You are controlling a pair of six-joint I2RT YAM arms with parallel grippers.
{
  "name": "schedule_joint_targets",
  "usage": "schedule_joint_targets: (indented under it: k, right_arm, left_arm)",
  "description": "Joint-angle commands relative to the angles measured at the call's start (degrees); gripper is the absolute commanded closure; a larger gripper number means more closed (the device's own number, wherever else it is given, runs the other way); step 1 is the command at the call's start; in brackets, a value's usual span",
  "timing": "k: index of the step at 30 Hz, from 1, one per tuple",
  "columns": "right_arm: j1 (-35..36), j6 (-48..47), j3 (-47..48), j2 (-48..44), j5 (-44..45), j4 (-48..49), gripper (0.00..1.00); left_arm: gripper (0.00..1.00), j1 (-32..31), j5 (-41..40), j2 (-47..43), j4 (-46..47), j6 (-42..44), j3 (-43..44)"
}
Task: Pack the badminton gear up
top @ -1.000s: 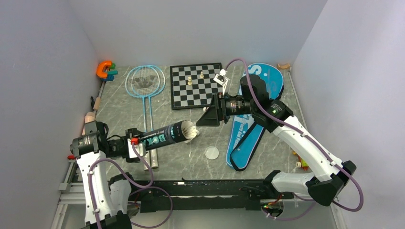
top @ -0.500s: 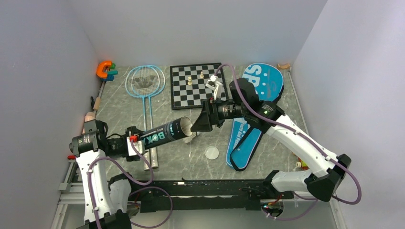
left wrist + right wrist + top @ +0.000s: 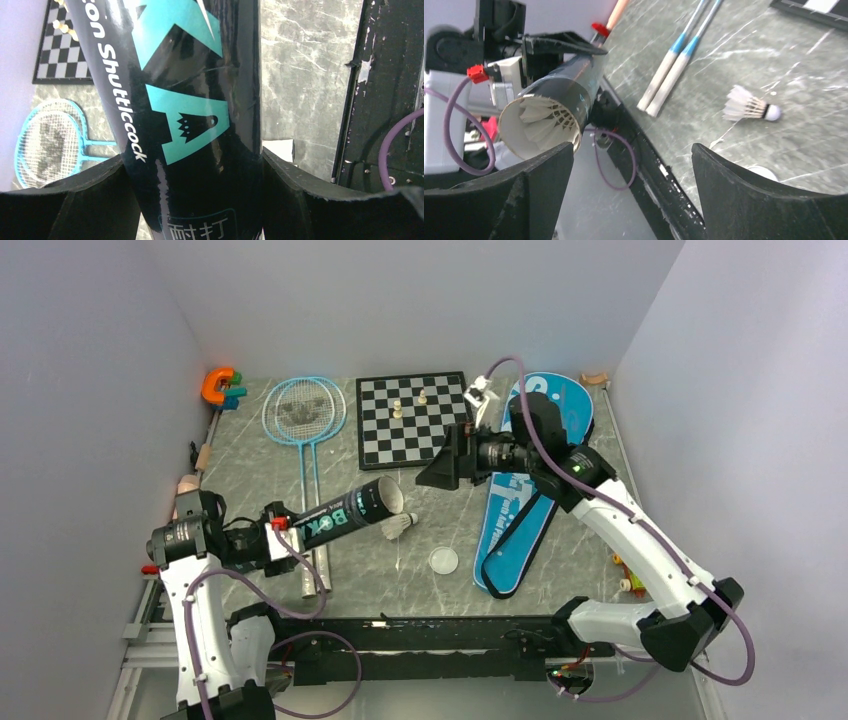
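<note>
My left gripper (image 3: 288, 528) is shut on the near end of the black lettered tube (image 3: 350, 512) and holds it tilted above the table, open mouth towards the right. In the left wrist view the tube (image 3: 185, 100) fills the space between my fingers (image 3: 192, 200). In the right wrist view the tube mouth (image 3: 541, 122) shows white feathers inside. One shuttlecock (image 3: 400, 527) lies on the table just below the mouth, also in the right wrist view (image 3: 749, 106). My right gripper (image 3: 440, 472) is open and empty, up and right of the mouth. Two light-blue rackets (image 3: 305, 412) lie at the left. The blue bag (image 3: 530, 470) lies under my right arm.
A small white round lid (image 3: 443, 560) lies on the table near the bag's lower end. The chessboard (image 3: 410, 418) with pale pieces lies at the back centre. The orange C-shaped toy (image 3: 218, 385) sits in the back left corner. Walls close in on both sides.
My right gripper went to the tube mouth and has drawn back up and right. The shuttlecock that stuck out of the mouth now lies inside the tube. The tube has tilted up.
</note>
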Motion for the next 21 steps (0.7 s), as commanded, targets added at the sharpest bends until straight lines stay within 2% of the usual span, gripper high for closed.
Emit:
schedule_joint_targets:
  k: [1,6,9,13,15,21]
  right_arm:
    - [-3.45,0.42,0.09,-2.63,3.43,0.39,0.08]
    - [-5.02,-0.16,-3.4,0.16,20.98,-4.29,0.08]
    - [-3.47,0.37,-9.8,3.1,26.76,-1.28,0.1]
    - [6.79,1.15,-14.82,8.46,38.04,3.84,0.1]
    - [11.72,1.75,-14.43,11.69,45.1,4.95,0.1]
    - [21.78,2.59,-9.96,19.66,57.38,6.4,0.12]
  left_arm:
    - [0.75,0.23,1.01,-0.98,7.8,-9.83,-1.95]
    - [0.74,1.02,1.98,-2.65,18.21,-25.77,-3.91]
    - [0.73,2.58,3.84,-2.65,21.64,-31.53,-3.96]
    - [0.72,4.12,3.52,-1.25,22.56,-32.85,-3.85]
    - [0.72,5.07,2.99,-0.87,22.62,-32.86,-3.97]
    - [0.72,7.5,2.46,0.73,23.82,-33.56,-4.29]
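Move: The nearest shuttlecock lies almost under the open right hand, about 7 cm ahead, 2 cm left and 28 cm below. From that hand the round lid is some 3 cm back and 8 cm right, and the other shuttlecock, by the chessboard, about 22 cm ahead and 8 cm right, both also at table level. From the left hand, which holds the tube, the nearest shuttlecock is roughly 10 cm ahead, 20 cm right and 16 cm below. Swing the open right gripper a few centimetres forward and right, away from the tube mouth, then drop it about 23 cm while drawing back left, tipping the fingers from leftward to steeply down over the nearest shuttlecock. Meanwhile keep the left grip on the tube, ease it forward and left some 5 cm and turn it about 20 degrees counter-clockwise, raising its mouth. ##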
